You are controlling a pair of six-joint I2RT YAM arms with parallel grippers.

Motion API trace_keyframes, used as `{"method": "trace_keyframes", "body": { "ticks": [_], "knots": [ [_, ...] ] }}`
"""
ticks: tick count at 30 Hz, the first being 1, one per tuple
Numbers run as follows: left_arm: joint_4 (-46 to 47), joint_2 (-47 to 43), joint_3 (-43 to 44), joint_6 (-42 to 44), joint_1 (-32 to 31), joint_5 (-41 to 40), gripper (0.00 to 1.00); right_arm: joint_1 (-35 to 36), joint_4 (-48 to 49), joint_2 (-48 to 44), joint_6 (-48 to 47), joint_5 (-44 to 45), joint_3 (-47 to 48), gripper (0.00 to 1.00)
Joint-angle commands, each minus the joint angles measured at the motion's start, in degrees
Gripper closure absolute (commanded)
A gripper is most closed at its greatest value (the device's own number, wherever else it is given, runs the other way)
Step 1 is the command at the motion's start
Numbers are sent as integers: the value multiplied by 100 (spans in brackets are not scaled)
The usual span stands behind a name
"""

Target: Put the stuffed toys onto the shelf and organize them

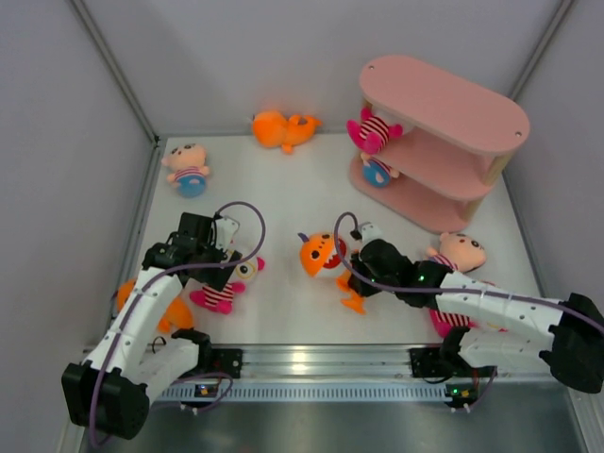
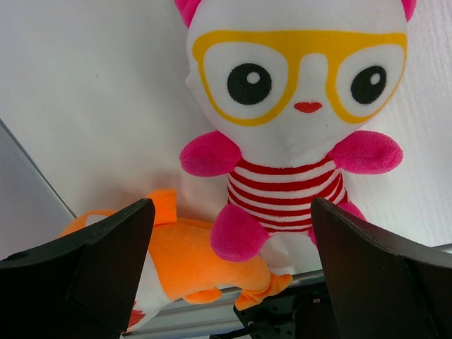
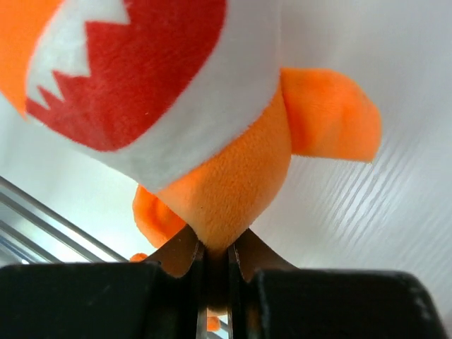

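My right gripper is shut on the lower body of an orange shark with a red and white toothy mouth, near the table's middle. My left gripper hangs open over a white-faced doll with yellow glasses and red stripes, which lies between the fingers untouched. A second orange shark lies beside it under the left arm. The pink shelf stands at the back right, holding a striped doll and a blue-bodied doll.
A third orange shark lies by the back wall. A pink-faced doll sits at the back left, another beside my right arm. A striped toy peeks out under that arm. A metal rail runs along the near edge.
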Motion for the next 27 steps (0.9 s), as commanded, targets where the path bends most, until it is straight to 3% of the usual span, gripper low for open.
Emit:
{"method": "trace_keyframes", "body": {
  "ticks": [1, 6, 9, 12, 17, 23, 27],
  "knots": [
    [136, -29, -3, 46, 5, 97, 2, 51, -246, 64, -808, 629, 1558, 100],
    [145, -47, -3, 46, 5, 97, 2, -362, -942, 714, -1442, 849, 3979, 100],
    [136, -47, 5, 46, 5, 89, 2, -1134, -1583, 1206, -1408, 518, 5579, 100],
    [145, -117, 6, 37, 5, 88, 2, -2353, -1918, 1497, -1294, 339, 6637, 100],
    [136, -222, 6, 46, 5, 115, 2, -3455, -2208, 1445, -1321, 989, 7080, 100],
    [145, -232, 6, 63, 5, 158, 2, -5141, -2210, 1129, -856, 429, 6687, 100],
    [136, -267, 6, 63, 5, 167, 2, -5722, -2094, 979, -574, 313, 6360, 97]
  ]
}}
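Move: From the right hand, which already grips the orange shark toy low on its body, the middle of the shelf's top board is about 30 cm ahead, 18 cm to the right and 22 cm higher. Inside the shelf, the striped pink toy sits some 31 cm ahead, 5 cm right and 10 cm up; on the table the blue-shirted pig lies about 7 cm ahead and 24 cm right, 5 cm lower. From the left hand the top board is roughly 25 cm ahead, 49 cm right and 18 cm higher. Up and forward in one fast sweep, the right hand carries the shark about 35 cm higher and 20 cm out, drifting slightly left at first, then swings nearly 30 cm right towards the shelf's top board, sinking some 3 cm at the end. The wrist tips the fingers up by around 35 degrees, then turns clockwise about 50, while the closed fingers keep their pinch. ##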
